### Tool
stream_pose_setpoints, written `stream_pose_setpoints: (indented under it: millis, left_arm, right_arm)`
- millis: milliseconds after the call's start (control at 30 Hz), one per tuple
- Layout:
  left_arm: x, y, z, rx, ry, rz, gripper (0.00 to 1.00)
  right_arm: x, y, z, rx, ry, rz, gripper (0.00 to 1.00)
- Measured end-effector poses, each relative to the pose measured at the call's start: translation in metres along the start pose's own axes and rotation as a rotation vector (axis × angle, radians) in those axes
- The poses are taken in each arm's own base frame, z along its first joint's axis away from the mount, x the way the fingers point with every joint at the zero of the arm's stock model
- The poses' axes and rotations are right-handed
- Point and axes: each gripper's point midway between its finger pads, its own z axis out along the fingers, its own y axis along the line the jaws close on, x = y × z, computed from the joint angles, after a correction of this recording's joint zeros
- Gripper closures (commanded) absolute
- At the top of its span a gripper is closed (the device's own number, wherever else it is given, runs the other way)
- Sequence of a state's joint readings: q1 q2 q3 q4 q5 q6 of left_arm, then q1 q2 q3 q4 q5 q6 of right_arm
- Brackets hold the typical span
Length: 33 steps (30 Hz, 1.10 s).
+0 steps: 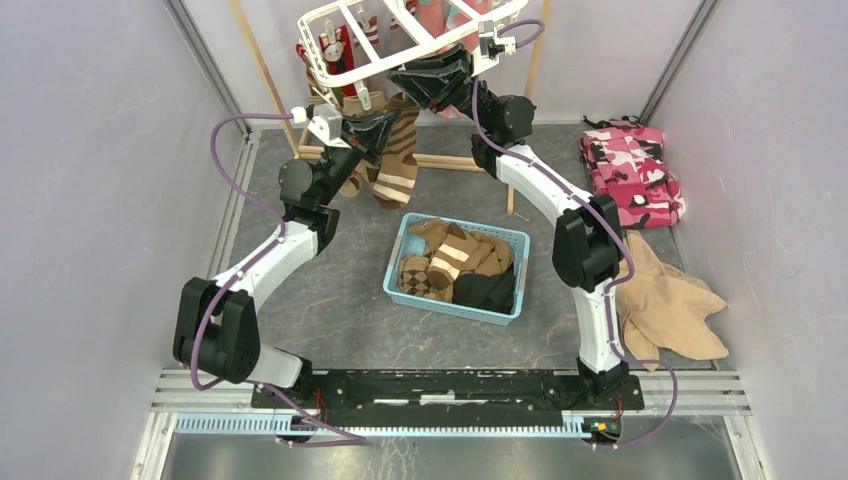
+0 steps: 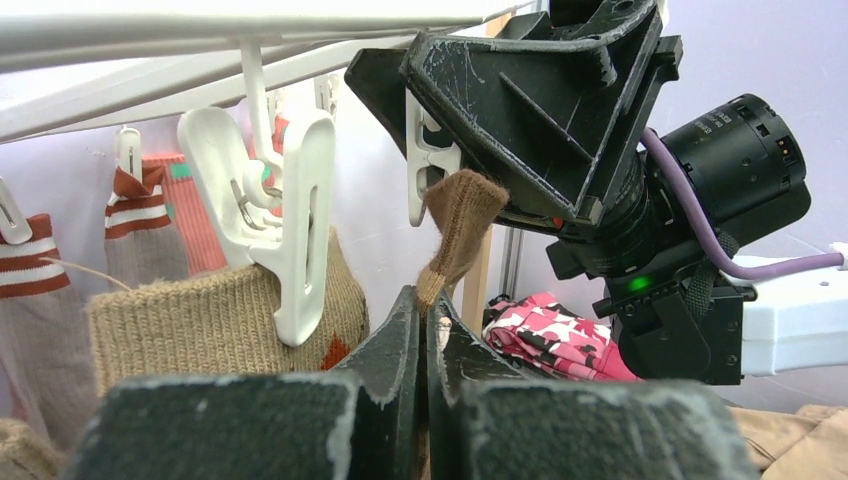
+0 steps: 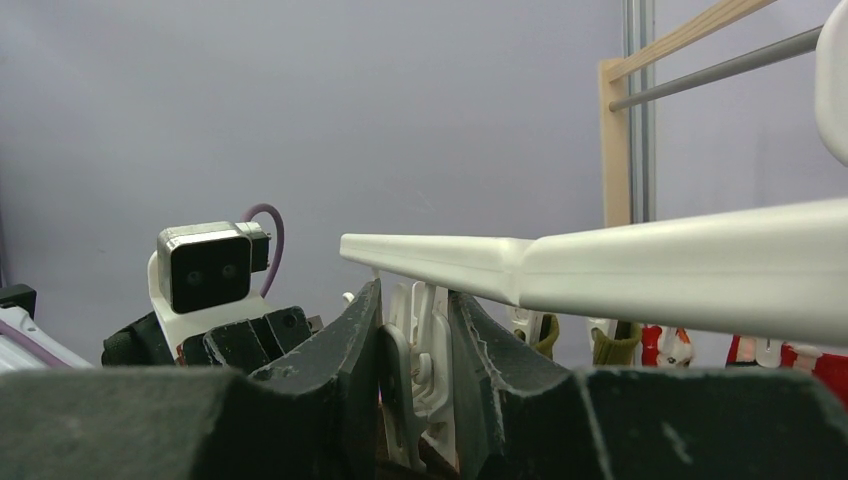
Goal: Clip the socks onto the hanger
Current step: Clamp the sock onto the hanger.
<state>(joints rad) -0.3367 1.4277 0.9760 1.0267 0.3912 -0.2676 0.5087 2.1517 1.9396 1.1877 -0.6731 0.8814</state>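
Note:
The white hanger (image 1: 330,25) hangs at the back, with several socks clipped along it. My left gripper (image 2: 425,295) is shut on a brown sock (image 2: 460,215). The sock's cuff rises from the fingertips to a white clip (image 2: 425,160). My right gripper (image 3: 412,295) is shut on that clip (image 3: 425,360), just under the hanger rim (image 3: 640,265). From above, the left gripper (image 1: 375,125) sits just below and left of the right gripper (image 1: 425,75), and the striped brown sock (image 1: 398,160) dangles beneath them. A neighbouring clip (image 2: 285,220) holds a tan sock (image 2: 200,320).
A light blue basket (image 1: 505,240) with more socks stands mid-table. A pink camouflage cloth (image 1: 632,170) lies at the back right and a beige cloth (image 1: 670,305) by the right arm. The wooden frame (image 1: 265,75) carries the hanger.

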Motion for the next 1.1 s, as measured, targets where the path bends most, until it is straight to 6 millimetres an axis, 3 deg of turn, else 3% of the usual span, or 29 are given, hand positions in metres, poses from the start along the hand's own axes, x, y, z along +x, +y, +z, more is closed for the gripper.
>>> stream_pose_setpoints:
  millis: [133,333,867,1100]
  left_arm:
    - [0.0,0.0,0.0,0.0,0.001,-0.001,0.98]
    - [0.001,0.0,0.0,0.0,0.001,-0.001,0.98]
    - [0.0,0.0,0.0,-0.001,-0.004,0.0,0.96]
    - [0.0,0.003,0.0,-0.017,-0.006,-0.013,0.89]
  right_arm:
    - [0.0,0.0,0.0,0.0,0.0,-0.004,0.91]
    - [0.003,-0.002,-0.002,0.006,0.005,-0.002,0.65]
    - [0.01,0.001,-0.012,0.029,0.026,0.015,0.17]
    - [0.0,0.015,-0.024,0.046,0.034,0.006,0.08]
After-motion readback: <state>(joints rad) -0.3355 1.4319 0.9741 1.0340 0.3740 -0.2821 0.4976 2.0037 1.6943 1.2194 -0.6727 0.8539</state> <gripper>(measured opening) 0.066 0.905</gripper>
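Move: Right between the right fingers sits the squeezed clip; the striped sock's cuff is about 4 cm below that hand point, 1 cm back and 1 cm left. From the left hand, shut on the cuff, this clip lies some 5 cm ahead, 3 cm right and 6 cm up. The argyle sock's clip is roughly 6 cm left of the right hand and 2 cm back, at its height; the hanger's near bar runs about 6 cm above, 1 cm ahead. Sinking about 1.5 cm with the squeezed clip towards the cuff, the right hand spreads its fingers from a third open to nearly full and lets go of the clip, then draws off back and to the right, about 2 cm each way. The left hand stays in place, still pinching the sock's cuff below the clip. ##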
